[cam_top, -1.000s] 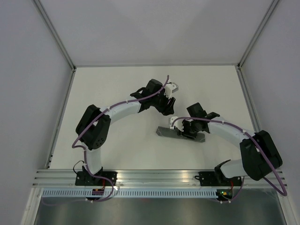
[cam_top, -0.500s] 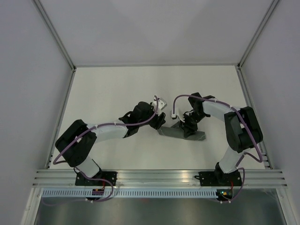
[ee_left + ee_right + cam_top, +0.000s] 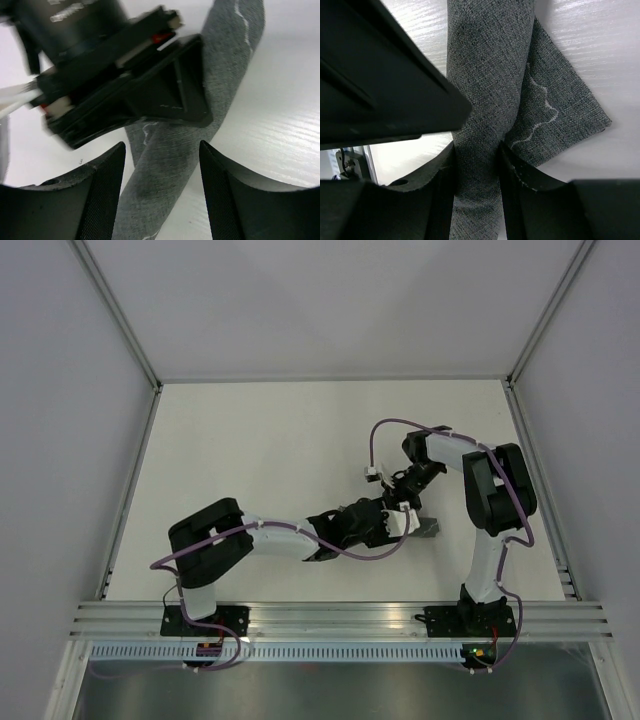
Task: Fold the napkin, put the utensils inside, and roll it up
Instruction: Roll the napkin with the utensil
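The dark grey napkin (image 3: 485, 75) lies on the table rolled into a narrow tube, with a flap and its light stitched line showing beside it. My right gripper (image 3: 476, 150) is shut on the roll, pinching it between both fingers. My left gripper (image 3: 161, 147) is open and straddles the same roll (image 3: 170, 165), its pads apart from the cloth. The right gripper's body (image 3: 125, 85) sits just ahead of it. From above, both grippers (image 3: 385, 523) (image 3: 405, 502) cover the roll; only its right end (image 3: 428, 530) shows. The teal utensils are not visible.
The white table (image 3: 250, 440) is walled by pale panels with metal posts at the back corners. The left arm (image 3: 270, 538) stretches low across the front centre. A metal rail (image 3: 320, 615) runs along the near edge.
My left arm has swung from the back centre down and right onto the roll. My right arm has drawn back and turned, its gripper staying on the roll. The roll is now mostly covered.
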Robot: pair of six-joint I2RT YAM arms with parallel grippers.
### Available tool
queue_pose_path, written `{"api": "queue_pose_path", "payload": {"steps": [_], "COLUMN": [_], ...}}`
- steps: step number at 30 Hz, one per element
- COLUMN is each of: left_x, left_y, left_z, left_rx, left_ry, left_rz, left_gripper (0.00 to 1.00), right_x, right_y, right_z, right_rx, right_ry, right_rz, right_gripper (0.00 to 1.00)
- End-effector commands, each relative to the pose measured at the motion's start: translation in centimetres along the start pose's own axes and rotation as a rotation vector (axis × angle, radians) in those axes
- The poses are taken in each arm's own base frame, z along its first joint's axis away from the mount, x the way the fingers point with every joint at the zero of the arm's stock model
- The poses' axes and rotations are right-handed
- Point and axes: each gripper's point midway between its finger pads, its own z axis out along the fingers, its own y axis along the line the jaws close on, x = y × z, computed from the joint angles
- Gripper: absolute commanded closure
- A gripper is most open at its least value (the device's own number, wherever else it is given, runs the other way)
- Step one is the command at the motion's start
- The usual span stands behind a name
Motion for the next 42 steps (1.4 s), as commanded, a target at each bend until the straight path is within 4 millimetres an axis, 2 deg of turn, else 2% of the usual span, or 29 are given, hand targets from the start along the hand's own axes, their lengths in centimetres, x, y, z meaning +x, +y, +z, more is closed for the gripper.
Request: {"api": "queue_pose_path", "payload": {"steps": [1,3,7,13,14,18,19,23,30,34,38,39,40,41,42], "left_x": [0.1,0.2,1.6,2.8,3.1,3.7,4.0,4.7,5.5,5.4,5.5,5.0,5.5,5.4,5.1], "left_y": [-0.5,-0.8,-1.7,-2.0,-2.2,-2.7,-2.9,-3.7,-4.6,-4.7,-4.7,-4.7,-4.4,-4.2,-4.6], "left_z": [1.3,1.7,2.7,3.9,4.0,4.0,3.9,3.7,3.3,3.2,3.1,3.1,2.9,2.9,2.5], "left_rx": [0.015,0.031,0.070,0.076,0.082,0.113,0.129,0.182,0.267,0.297,0.335,0.355,0.364,0.370,0.423], "left_ry": [0.043,0.044,0.080,0.111,0.117,0.130,0.139,0.168,0.197,0.201,0.219,0.213,0.238,0.241,0.244], "left_rz": [0.190,0.204,0.246,0.268,0.270,0.267,0.267,0.258,0.214,0.181,0.137,0.122,0.103,0.079,0.050], "left_gripper": [0.34,0.34,0.34,0.39,0.41,0.66,0.69,0.79,0.86,0.86,0.87,0.87,0.87,0.87,0.87], "right_x": [-0.2,-0.3,-0.1,-0.1,-0.1,-0.3,-0.4,-1.2,-3.1,-4.5,-4.7,-5.3,-5.4,-4.6,-5.0], "right_y": [-0.8,-1.0,-1.3,-1.7,-1.7,-1.9,-2.0,-2.2,-2.3,-2.9,-3.6,-3.1,-2.9,-3.1,-2.4], "right_z": [-0.1,-0.1,-0.1,-0.1,-0.1,-0.4,-0.6,-1.6,-4.8,-7.4,-11.3,-12.5,-13.2,-14.8,-15.8], "right_rx": [-0.014,-0.018,-0.023,-0.028,-0.028,-0.016,-0.009,0.030,0.136,0.231,0.328,0.343,0.351,0.385,0.394], "right_ry": [-0.016,-0.018,-0.015,-0.021,-0.021,-0.026,-0.029,-0.053,-0.136,-0.223,-0.337,-0.383,-0.407,-0.445,-0.491], "right_rz": [-0.029,-0.023,-0.007,0.007,0.008,0.019,0.019,0.017,0.034,0.057,0.098,0.087,0.085,0.109,0.093], "right_gripper": [0.57,0.57,0.57,0.57,0.57,0.55,0.55,0.42,0.32,0.29,0.27,0.27,0.27,0.27,0.27]}}
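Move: The rolled napkin passes under the left hand, the stretch to grip roughly 6 cm below and 2 cm to its right. The right hand already holds the roll; the roll's middle is about 2 cm to that hand's left, at finger height. The napkin's loose corner sticks out about 4 cm ahead of the left hand, level sideways and 6 cm below. The roll's right end is some 12 cm right and 2 cm back of the left hand, equally low. The rolled napkin is taken over by the left hand: it sinks about 5 cm with a slight shift right, rolls its left side up some 15 degrees and closes until the fingers pinch the roll, then stays. The right hand keeps its hold meanwhile, then opens, lets go and leaves forward and up about 7 cm each way, drifting right and turning clockwise. ##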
